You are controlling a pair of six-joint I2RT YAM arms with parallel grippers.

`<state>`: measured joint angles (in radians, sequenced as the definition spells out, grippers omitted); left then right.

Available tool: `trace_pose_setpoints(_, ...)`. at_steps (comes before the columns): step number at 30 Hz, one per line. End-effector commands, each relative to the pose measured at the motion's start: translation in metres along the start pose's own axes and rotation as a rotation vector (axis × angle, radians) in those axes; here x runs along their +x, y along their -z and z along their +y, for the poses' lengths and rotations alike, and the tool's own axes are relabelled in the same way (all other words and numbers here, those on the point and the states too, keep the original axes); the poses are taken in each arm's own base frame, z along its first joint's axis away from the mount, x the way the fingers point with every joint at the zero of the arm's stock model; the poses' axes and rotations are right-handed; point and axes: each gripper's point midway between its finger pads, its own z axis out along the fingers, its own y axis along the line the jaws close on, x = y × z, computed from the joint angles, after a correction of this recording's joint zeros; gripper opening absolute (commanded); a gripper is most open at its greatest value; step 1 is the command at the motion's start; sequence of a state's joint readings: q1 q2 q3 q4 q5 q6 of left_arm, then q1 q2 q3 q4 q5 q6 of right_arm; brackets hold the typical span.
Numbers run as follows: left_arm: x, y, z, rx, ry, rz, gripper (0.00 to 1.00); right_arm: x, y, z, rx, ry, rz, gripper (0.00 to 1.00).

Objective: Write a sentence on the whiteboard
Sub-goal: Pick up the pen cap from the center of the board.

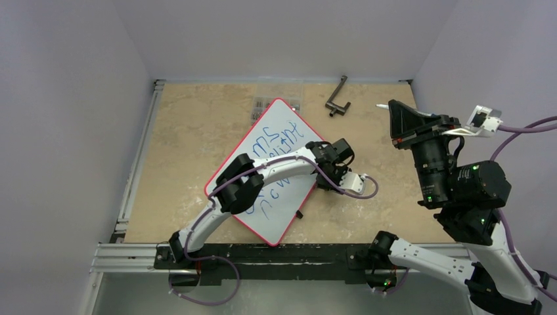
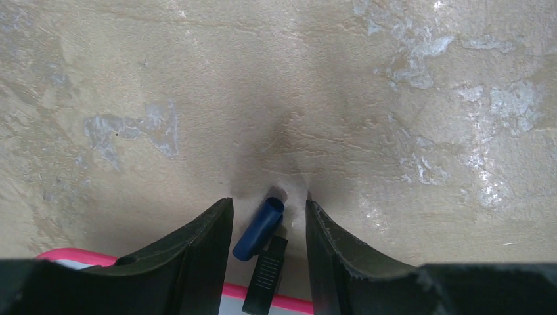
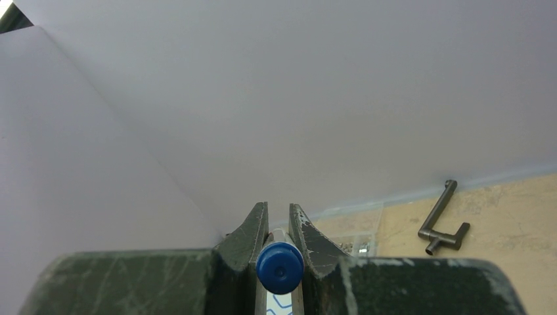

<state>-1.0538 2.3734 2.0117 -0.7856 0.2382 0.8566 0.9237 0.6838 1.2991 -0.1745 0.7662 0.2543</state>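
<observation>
The whiteboard (image 1: pixel 280 226) lies cornerwise on the table, white with a thin red rim. The sentence (image 1: pixel 279 141) is in blue marker lines, partly hidden under my left arm. My left gripper (image 1: pixel 333 164) hangs low just off the board's right edge. In the left wrist view that gripper (image 2: pixel 268 200) is open, and a blue marker cap (image 2: pixel 259 228) lies on the table between its fingers beside a black ribbed piece (image 2: pixel 266 275). The board's rim (image 2: pixel 297 304) shows below. My right gripper (image 1: pixel 396 118) is raised at the right, shut on a marker (image 3: pixel 280 267) with a blue end.
A dark metal crank handle (image 1: pixel 337 98) lies near the back wall. A clear box of small parts (image 1: pixel 276 105) sits behind the board's far corner. A small black item (image 1: pixel 299 214) rests by the board's lower right edge. Walls close in on three sides.
</observation>
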Motion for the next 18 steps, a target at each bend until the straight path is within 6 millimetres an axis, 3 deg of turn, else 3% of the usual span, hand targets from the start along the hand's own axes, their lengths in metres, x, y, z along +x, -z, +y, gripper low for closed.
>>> trace_pose_setpoints(1, 0.000, 0.001, 0.009, -0.020, 0.027, -0.001, 0.43, 0.006, 0.001, 0.001, -0.014, -0.005, 0.014, 0.00)
trace_pose_setpoints(10, 0.013, -0.002, 0.008, 0.030, 0.056, 0.050, 0.24, 0.004, 0.002, 0.001, -0.015, -0.010, 0.012, 0.00)
trace_pose_setpoints(12, 0.015, -0.003, 0.006, 0.042, 0.054, 0.059, 0.16, 0.004, 0.002, 0.001, -0.014, -0.010, 0.014, 0.00)
trace_pose_setpoints(18, 0.009, -0.001, 0.007, 0.048, 0.056, 0.047, 0.00, 0.006, 0.002, 0.001, -0.017, -0.010, 0.022, 0.00)
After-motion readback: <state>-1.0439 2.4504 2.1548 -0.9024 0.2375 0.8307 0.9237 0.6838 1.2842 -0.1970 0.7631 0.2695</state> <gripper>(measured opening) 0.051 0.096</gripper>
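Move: The pen cap lies almost at the left hand's point, already between its half-open fingers, about 1 cm to the left and 1 cm lower. The near board clip sits roughly 3 cm left and level with the hand, the far board clip some 10 cm back and 10 cm left, and the whiteboard's middle about 20 cm left and 4 cm ahead, all about 2 cm below. From the right hand, the cap is roughly 5 cm ahead, 14 cm left and 50 cm below. The pen cap, lying free beside the near board clip, gets pinched between the left fingertips: the fingers close from nearly half open to almost shut, one from its forward side and one from its back side. The left hand stays in place, creeping only about half a centimetre forward, and its wrist rolls barely 5 degrees. ##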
